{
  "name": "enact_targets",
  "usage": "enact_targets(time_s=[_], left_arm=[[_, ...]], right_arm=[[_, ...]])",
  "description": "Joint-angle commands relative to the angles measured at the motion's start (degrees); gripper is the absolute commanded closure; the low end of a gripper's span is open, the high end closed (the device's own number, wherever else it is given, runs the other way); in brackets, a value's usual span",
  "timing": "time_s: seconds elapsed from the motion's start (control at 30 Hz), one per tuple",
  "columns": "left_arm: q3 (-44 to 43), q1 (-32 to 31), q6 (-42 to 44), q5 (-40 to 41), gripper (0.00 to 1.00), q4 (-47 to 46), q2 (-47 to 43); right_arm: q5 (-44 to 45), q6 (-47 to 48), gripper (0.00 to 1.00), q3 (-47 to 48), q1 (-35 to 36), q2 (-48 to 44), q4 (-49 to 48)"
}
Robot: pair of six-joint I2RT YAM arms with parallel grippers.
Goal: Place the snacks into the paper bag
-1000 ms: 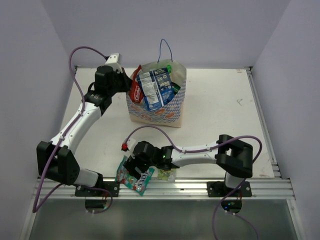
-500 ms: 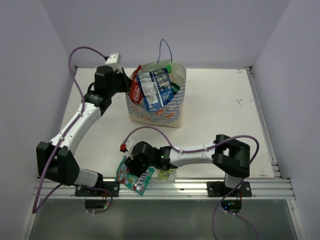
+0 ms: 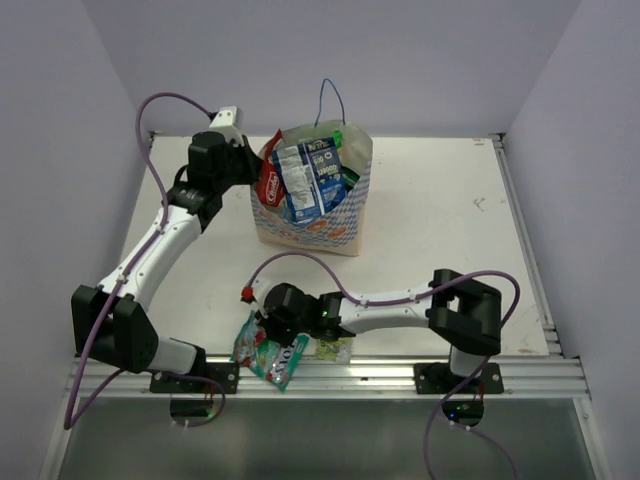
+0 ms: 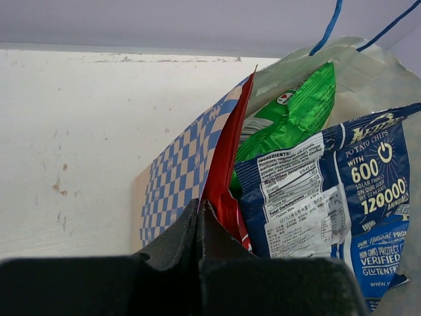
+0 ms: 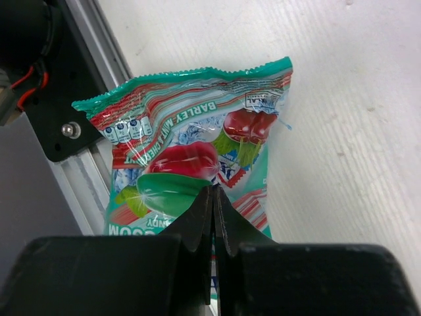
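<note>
The paper bag stands upright at the back centre, with a red packet, a blue chip bag and a green bag sticking out of it. My left gripper is at its left rim. In the left wrist view the left gripper is shut on the rim of the checkered bag, beside the red packet. My right gripper is shut on the colourful candy packet at the table's near edge, where the right gripper pinches the candy packet mid-face. A tiny sachet lies just right of it.
The candy packet overhangs the aluminium rail along the table's front edge, and a black bracket sits close beside it. Blue string handles rise above the bag. Grey walls enclose the table on three sides.
The right gripper has closed from wide open onto the candy packet, which has bunched slightly. The left arm and the bag have not moved.
</note>
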State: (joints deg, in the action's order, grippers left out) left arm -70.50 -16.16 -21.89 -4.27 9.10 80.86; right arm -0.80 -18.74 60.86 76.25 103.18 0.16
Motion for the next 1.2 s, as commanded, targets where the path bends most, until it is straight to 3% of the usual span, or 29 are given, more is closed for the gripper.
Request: enact_targets(time_s=[0.0,0.23,0.43,0.67,0.83,0.97,1.17], left_arm=[[-0.9,0.0,0.9,0.4,1.0,-2.6,-3.2],[-1.0,0.0,1.0,0.3,1.0,-2.6,-3.3],[-0.8,-0.1,0.9,0.5,1.0,-2.9,-3.3],[-0.8,0.0,0.8,0.2,1.0,-3.2,-2.2],[-0.6,0.0,0.5,0.1,1.0,-3.6,-2.1],[-0.8,0.0,0.4,-0.4,1.0,-3.8,-1.5],[-0.7,-0.1,0.8,-0.5,1.0,-3.8,-1.3]], right_arm=[[6.2,1.5,1.0,3.1,0.5,-6.6,5.3],[20.3,6.4,1.0,12.3,0.5,-19.2,21.8],[31.4,13.0,1.0,25.7,0.5,-25.7,30.8],[42.4,25.0,1.0,37.3,-0.4,-27.7,30.3],[40.1,28.1,1.0,43.6,-5.1,-26.0,29.1],[30.8,26.1,1.0,48.6,-15.8,-23.8,29.0],[24.5,28.4,1.0,61.9,-22.2,-13.0,30.6]])
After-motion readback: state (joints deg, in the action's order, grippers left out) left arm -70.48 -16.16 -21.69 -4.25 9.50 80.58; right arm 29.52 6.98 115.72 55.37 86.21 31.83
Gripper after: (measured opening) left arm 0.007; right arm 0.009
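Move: The right hand already pinches the teal candy pack; the paper bag's mouth lies about 30 cm ahead of it, 9 cm to its right and 22 cm up. The blue pouch fills that mouth's middle, and the red chip pack stands some 9 cm left of the pouch. The small green pack lies 15 cm right of the hand and 1 cm back. From the left hand, which holds the bag's rim, the mouth's middle is 13 cm right, 3 cm back, level. The right hand carries the pinched candy pack up some 45 cm, forward and right, towards the bag's mouth. ##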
